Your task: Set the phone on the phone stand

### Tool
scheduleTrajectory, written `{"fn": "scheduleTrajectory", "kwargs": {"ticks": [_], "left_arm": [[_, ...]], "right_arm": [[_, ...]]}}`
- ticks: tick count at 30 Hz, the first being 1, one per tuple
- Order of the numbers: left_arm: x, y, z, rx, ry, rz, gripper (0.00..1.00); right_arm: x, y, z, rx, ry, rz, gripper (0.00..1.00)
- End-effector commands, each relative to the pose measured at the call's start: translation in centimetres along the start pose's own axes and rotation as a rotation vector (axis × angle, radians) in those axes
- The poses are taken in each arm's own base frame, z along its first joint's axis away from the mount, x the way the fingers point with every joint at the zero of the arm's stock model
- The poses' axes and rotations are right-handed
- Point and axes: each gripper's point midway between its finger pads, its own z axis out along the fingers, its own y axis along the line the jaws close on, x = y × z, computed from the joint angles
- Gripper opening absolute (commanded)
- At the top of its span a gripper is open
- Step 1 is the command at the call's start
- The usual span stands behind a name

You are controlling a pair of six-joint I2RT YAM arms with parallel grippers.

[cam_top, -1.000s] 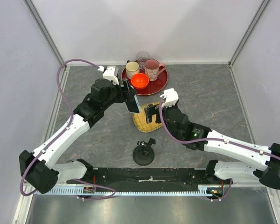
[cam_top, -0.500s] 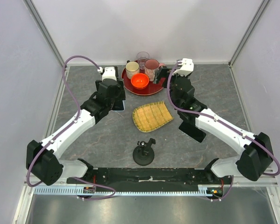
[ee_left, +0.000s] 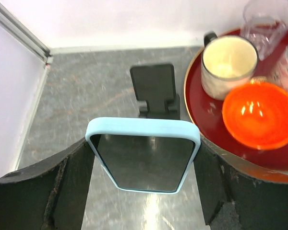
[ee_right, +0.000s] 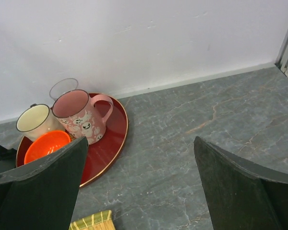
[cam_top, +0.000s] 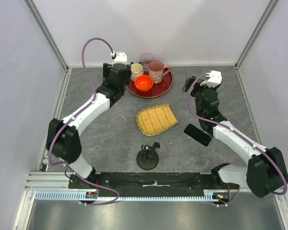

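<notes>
My left gripper (ee_left: 143, 160) is shut on a phone (ee_left: 146, 155) in a light blue case, upright, screen towards the wrist camera, its lower end hanging down below the fingers. Just beyond it a small black phone stand (ee_left: 156, 88) stands on the grey table, left of the red tray (ee_left: 206, 112). In the top view the left gripper (cam_top: 116, 73) is at the back beside the tray, and it hides both phone and stand. My right gripper (cam_top: 188, 85) is open at the back right, with nothing between its fingers (ee_right: 48, 182).
The red tray (cam_top: 165, 85) carries a cream cup (cam_top: 136, 71), a pink mug (cam_top: 156, 71), a glass (cam_top: 146, 60) and an orange bowl (cam_top: 144, 82). A bamboo mat (cam_top: 156, 119) lies mid-table. A black phone (cam_top: 198, 134) lies right of it. A round-based black holder (cam_top: 148, 158) stands near the front.
The left arm swung from above the bamboo mat to the back left beside the tray, carrying the phone. The right arm left the mat and moved to the back right.
</notes>
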Motion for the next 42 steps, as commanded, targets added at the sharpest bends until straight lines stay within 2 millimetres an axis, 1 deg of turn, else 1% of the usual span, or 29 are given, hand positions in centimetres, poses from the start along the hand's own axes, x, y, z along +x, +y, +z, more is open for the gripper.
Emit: {"fn": "scheduleTrajectory", "kwargs": {"ticks": [1,3,4,5,7,9,10,11,12,13,14,16,17,20,21,26,31,37,42], "left_arm": [[-7.1,3.0,3.0,-0.126,-0.175,-0.071,0.02],[-7.5,3.0,4.1,-0.117,-0.176,-0.084,0.02],[-7.9,3.1,5.1,-0.125,-0.178,-0.095,0.02],[-8.2,3.0,5.5,-0.121,-0.183,-0.101,0.02],[-9.2,2.3,6.8,-0.088,-0.196,-0.101,0.02],[-9.6,1.8,7.6,-0.072,-0.202,-0.091,0.02],[-10.6,1.9,7.8,-0.077,-0.218,-0.093,0.02],[-9.7,1.5,8.7,-0.08,-0.193,-0.077,0.02],[-10.4,1.6,8.9,-0.086,-0.201,-0.091,0.02],[-10.4,1.5,9.2,-0.086,-0.195,-0.093,0.02],[-9.7,1.2,9.9,-0.089,-0.182,-0.088,0.02],[-9.3,0.9,10.4,-0.091,-0.157,-0.084,0.02],[-8.5,0.8,10.9,-0.098,-0.133,-0.073,0.02],[-8.3,0.6,11.3,-0.09,-0.127,-0.083,0.02],[-7.9,0.7,11.6,-0.097,-0.118,-0.084,0.02],[-7.1,0.6,12.5,-0.069,-0.102,-0.129,0.02],[-6.1,1.1,13.3,-0.073,-0.085,-0.173,0.02],[-5.6,1.0,14.0,-0.05,-0.073,-0.204,0.02],[-4.5,1.2,14.6,-0.055,-0.047,-0.227,0.02]], "right_arm": [[-3.8,0.8,-1.1,-0.072,-0.15,0.017,0.98],[-4.2,0.8,-1.3,-0.078,-0.169,0.018,0.98],[-4.2,0.6,-1.3,-0.066,-0.171,0.017,0.98],[-4.3,0.5,-1.3,-0.061,-0.173,0.017,0.98],[-4.2,0.4,-1.3,-0.058,-0.175,0.014,0.98],[-4.0,0.3,-1.3,-0.059,-0.172,0.009,0.98],[-4.0,0.3,-1.2,-0.056,-0.171,0.009,0.98],[-3.9,0.2,-1.1,-0.052,-0.169,0.009,0.98],[-3.8,0.2,-1.0,-0.052,-0.167,0.007,0.98],[-3.7,0.2,-0.9,-0.052,-0.164,0.01,0.98],[-3.5,0.1,-0.8,-0.053,-0.159,0.011,0.98],[-3.4,0.2,-0.7,-0.057,-0.156,0.013,0.98],[-3.3,0.2,-0.6,-0.057,-0.153,0.013,0.98],[-3.2,0.2,-0.4,-0.058,-0.147,0.013,0.98],[-3.1,0.3,-0.4,-0.062,-0.145,0.015,0.98],[-3.0,0.5,-0.1,-0.071,-0.143,0.025,0.98],[-2.7,0.5,-0.1,-0.071,-0.137,0.022,0.98],[-2.8,0.4,-0.1,-0.07,-0.137,0.022,0.98],[-2.7,0.4,-0.1,-0.07,-0.137,0.027,0.98]]}}
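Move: The left hand, with the phone hanging portrait from its fingers, has the phone stand some 15 cm ahead, about 2 cm to its left and roughly 16 cm below. The cream mug stands about 12 cm to the right of the stand and 7 cm farther out; the orange bowl is level with the stand, some 17 cm to its right. From the idle right hand the stand lies about 38 cm left, 18 cm ahead and 20 cm down. Still pinching the phone by its side edges near the top, the left hand carries it forward about 14 cm and drifts some 3 cm left, towards the phone stand. It runs out fast, rising slightly, then slows and sinks about 5 cm from its highest point, bringing the phone over the stand. The grip stays as it was and the wrist barely turns. ##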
